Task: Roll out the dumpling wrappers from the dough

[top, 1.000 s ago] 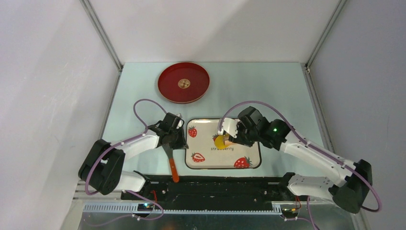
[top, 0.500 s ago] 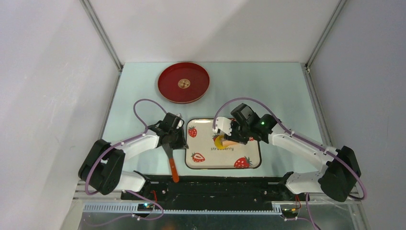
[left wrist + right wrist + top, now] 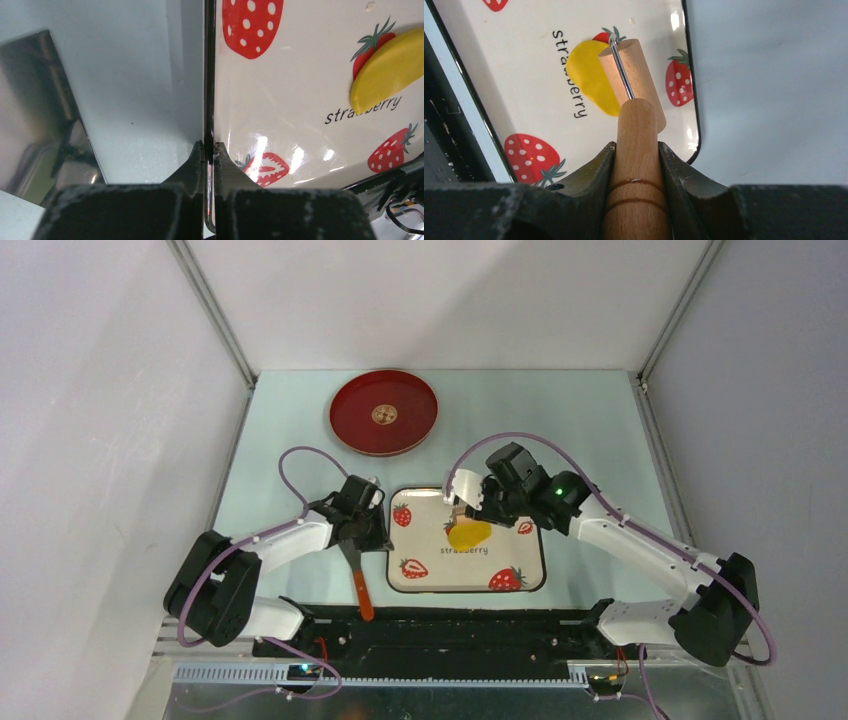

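The dough (image 3: 468,534) is a flattened bright yellow oval on the strawberry-print tray (image 3: 520,558). My right gripper (image 3: 470,507) is shut on the handle of a small wooden roller (image 3: 636,145). The roller's drum (image 3: 636,75) is held above the far edge of the dough (image 3: 589,75). My left gripper (image 3: 209,148) is shut on the tray's black left rim (image 3: 209,75), at the tray's left side (image 3: 372,536). From the left wrist, part of the dough (image 3: 387,70) shows at the right. No dumpling wrappers are in view.
A red plate (image 3: 352,430) with a small gold mark at its centre lies at the back left. An orange-handled scraper (image 3: 359,587) lies just left of the tray, its metal blade (image 3: 45,125) beside my left gripper. The arm bases' black rail runs along the near edge.
My right gripper has drawn the roller away across the dough toward the tray's far edge, uncovering the yellow patch, which now looks wider and flatter. The left gripper has not moved.
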Motion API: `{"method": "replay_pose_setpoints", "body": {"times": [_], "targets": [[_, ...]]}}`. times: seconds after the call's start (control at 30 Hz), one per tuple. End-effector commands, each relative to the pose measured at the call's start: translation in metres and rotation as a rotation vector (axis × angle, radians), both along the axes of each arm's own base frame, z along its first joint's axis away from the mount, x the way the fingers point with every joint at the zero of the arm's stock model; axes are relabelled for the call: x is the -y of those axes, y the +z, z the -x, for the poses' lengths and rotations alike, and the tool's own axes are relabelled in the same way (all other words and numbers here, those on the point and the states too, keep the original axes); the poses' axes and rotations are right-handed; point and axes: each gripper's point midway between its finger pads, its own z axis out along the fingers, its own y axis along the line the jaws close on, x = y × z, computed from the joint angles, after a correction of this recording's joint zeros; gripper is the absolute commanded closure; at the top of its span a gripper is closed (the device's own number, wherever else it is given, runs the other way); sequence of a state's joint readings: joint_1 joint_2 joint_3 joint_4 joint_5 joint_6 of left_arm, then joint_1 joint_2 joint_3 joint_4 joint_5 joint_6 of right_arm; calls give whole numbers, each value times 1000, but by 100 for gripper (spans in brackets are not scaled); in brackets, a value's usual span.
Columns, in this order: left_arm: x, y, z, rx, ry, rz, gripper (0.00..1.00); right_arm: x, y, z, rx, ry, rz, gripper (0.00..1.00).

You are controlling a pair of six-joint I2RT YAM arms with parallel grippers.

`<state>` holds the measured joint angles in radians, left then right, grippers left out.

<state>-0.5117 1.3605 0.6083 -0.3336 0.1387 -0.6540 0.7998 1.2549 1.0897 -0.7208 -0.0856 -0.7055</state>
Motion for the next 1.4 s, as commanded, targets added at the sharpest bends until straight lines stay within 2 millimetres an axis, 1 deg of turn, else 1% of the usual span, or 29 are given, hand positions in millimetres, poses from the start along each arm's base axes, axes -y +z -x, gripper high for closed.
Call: {"method": "replay_pose_setpoints", "body": {"times": [0.0, 0.23, 0.4, 0.43, 0.53, 0.6, 0.63, 0.67, 0.7, 0.9, 0.97, 1.1, 1.37], "targets": [[-47, -32, 23, -83, 13, -213, 100, -7, 19, -15, 65, 5, -18, 100], [-47, -32, 23, -84, 12, -212, 100, -8, -14, -9, -17, 20, 63, 100], [-47, -31, 22, -81, 12, -211, 100, -6, -42, -4, -70, 41, 136, 100], [-47, -31, 23, -82, 12, -213, 100, -5, -49, -2, -84, 46, 156, 100], [-47, -31, 23, -80, 12, -212, 100, -2, -59, 8, -122, 53, 174, 100], [-47, -31, 22, -80, 12, -212, 100, 2, -67, 19, -165, 56, 165, 100], [-47, -31, 22, -81, 13, -213, 100, 1, -67, 24, -181, 56, 146, 100], [-47, -32, 23, -82, 12, -213, 100, 5, -72, 28, -199, 52, 148, 100], [-47, -32, 23, -82, 12, -213, 100, 6, -73, 32, -212, 49, 140, 100], [-47, -31, 22, -82, 14, -212, 100, 27, -96, 57, -269, 37, 263, 100], [-47, -31, 22, -81, 14, -211, 100, 29, -102, 67, -293, 48, 301, 100], [-47, -31, 22, -79, 17, -212, 100, 32, -109, 81, -335, 48, 325, 100], [-47, -31, 23, -80, 16, -212, 100, 40, -109, 100, -388, 35, 341, 100]]}}
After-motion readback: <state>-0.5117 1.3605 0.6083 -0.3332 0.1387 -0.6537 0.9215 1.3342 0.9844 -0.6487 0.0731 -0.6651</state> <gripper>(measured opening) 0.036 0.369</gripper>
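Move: The right hand holds the roller by its handle, and the yellow dough lies on the strawberry tray some 16 cm below that hand, about 3 cm to its left and 1 cm back. The red plate stands roughly 23 cm ahead and 18 cm left, the scraper about 7 cm back and 22 cm left. From the left hand, at the tray's left rim, the dough is about 14 cm to the right and 2 cm ahead. The right hand keeps its grip on the roller and, after a tiny lift, sinks quickly by about 5 cm to set the roller down onto the dough, its left side dipping some 10 degrees. Staying low, it then draws the roller slowly back across the dough by nearly 2 cm, easing slightly lower, while the left fingers stay shut on the tray's left rim and hold still. ##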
